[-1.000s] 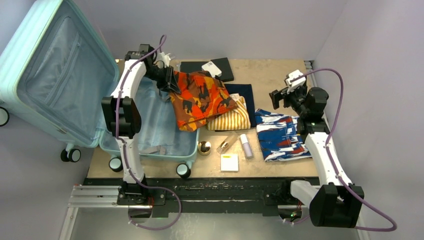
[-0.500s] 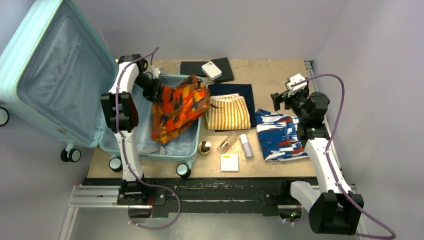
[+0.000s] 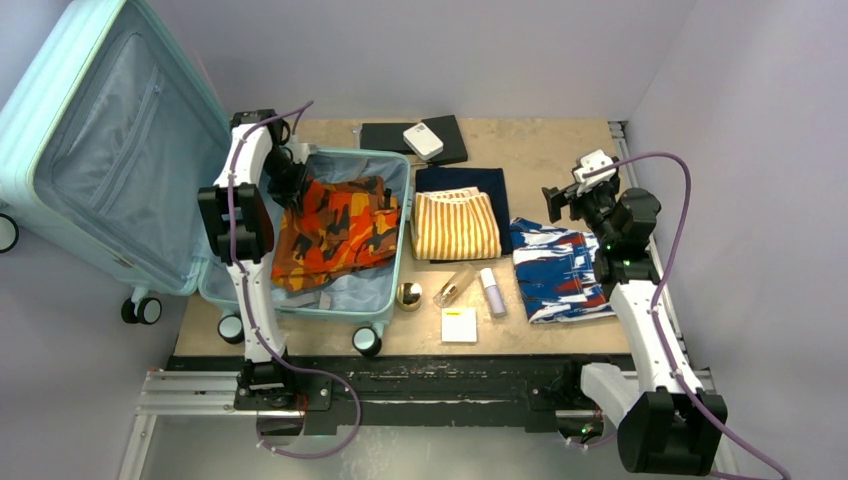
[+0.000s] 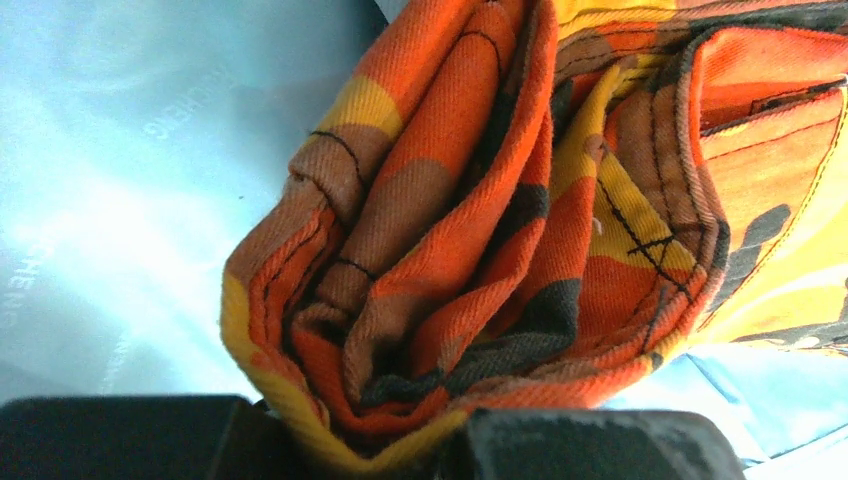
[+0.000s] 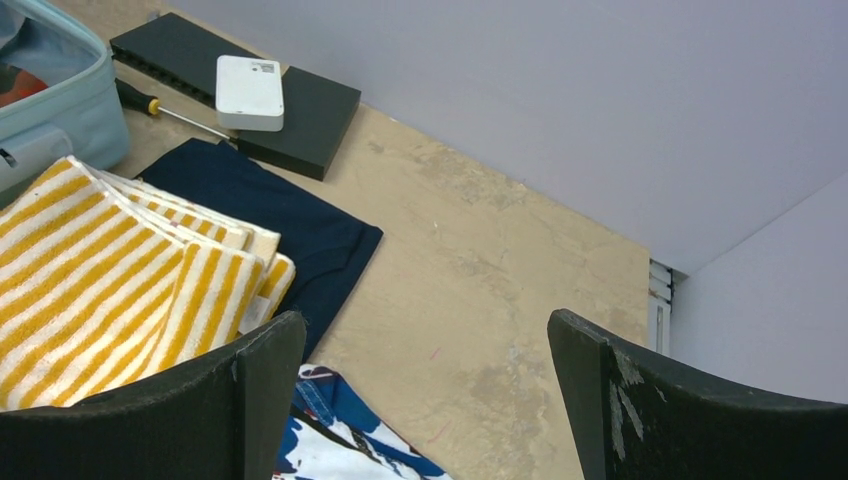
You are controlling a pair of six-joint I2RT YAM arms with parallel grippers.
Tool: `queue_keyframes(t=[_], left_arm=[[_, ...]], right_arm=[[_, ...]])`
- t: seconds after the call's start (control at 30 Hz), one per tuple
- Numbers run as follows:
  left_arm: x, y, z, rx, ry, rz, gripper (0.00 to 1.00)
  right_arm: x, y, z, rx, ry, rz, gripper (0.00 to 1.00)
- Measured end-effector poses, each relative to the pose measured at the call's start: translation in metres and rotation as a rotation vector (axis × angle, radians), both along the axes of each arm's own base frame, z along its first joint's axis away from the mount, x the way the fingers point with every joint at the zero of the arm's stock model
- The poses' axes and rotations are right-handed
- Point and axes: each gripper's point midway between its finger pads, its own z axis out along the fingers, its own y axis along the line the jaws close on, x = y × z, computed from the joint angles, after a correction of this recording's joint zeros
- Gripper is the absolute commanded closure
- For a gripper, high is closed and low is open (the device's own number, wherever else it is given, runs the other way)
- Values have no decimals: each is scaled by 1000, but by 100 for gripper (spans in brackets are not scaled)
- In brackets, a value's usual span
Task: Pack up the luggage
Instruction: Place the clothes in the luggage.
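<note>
The luggage [image 3: 100, 150] lies open at the left, its lid propped up and its mint base [image 3: 398, 262] on the table. An orange, black and yellow patterned garment [image 3: 335, 230] lies spread inside the base. My left gripper [image 3: 290, 185] is at the garment's far-left corner, shut on a bunched fold of it. In the left wrist view that fold [image 4: 520, 230] fills the frame, pinched in my left gripper [image 4: 400, 440], with pale lining [image 4: 120, 150] behind. My right gripper [image 3: 560, 200] hovers open and empty over the table's right side; in its wrist view it [image 5: 425, 400] frames bare tabletop.
On the table lie a yellow-striped towel [image 3: 456, 225] on a navy cloth [image 3: 480, 182], a blue-and-white garment [image 3: 558, 270], and a black case [image 3: 390, 135] bearing a white device [image 3: 423, 140]. Nearer are a gold ball [image 3: 408, 295], a glass bottle [image 3: 452, 288], a white tube [image 3: 491, 292] and a small box [image 3: 459, 325].
My left gripper has carried the orange garment leftward and down from over the table into the luggage base, where it now lies spread. The right arm has barely moved.
</note>
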Motion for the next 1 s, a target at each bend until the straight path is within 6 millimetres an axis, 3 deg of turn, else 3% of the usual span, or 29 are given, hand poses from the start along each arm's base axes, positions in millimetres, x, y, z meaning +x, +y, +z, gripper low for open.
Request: queue_keyframes(t=[0.53,0.57,0.7,0.77,0.87,1.0], left_arm=[[10,24,6,130,-15,2,95],[11,27,6,148,-20,4,93],[18,47,7,239,-43,13,56],[20,60,8,291,-54,17,45],[23,77,10,343,-70,42,38],[29,90,18,383,-111,76,37]], right_arm=[[-2,1,2,0,-12,3,5],[-2,1,2,0,-13,4,5],[-2,1,2,-1,-13,4,5],[-2,1,2,0,-13,5,5],[-3,1,2,0,-13,8,5],[-3,2,2,0,-14,11,5]])
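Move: The left hand, low inside the luggage, already pinches the left edge of the orange camouflage clothes; their middle lies about 10 cm to its right and 6 cm back. The luggage tray's middle is roughly 4 cm right and 8 cm back, and its left rim some 17 cm left, 3 cm back. The striped towel lies about 37 cm right, 4 cm back. From the right hand, the clothes are around 50 cm left, 3 cm back and well below. Still pinching the camouflage clothes by their left edge, the left hand drags them left towards the luggage's hinge side, slowly at first, then faster. It swings about 9 cm in all, drifting some 3 cm forward, as the fingertips tilt about 20 degrees to the left. Over the last stretch the fingers open to more than half, letting go of the edge. ##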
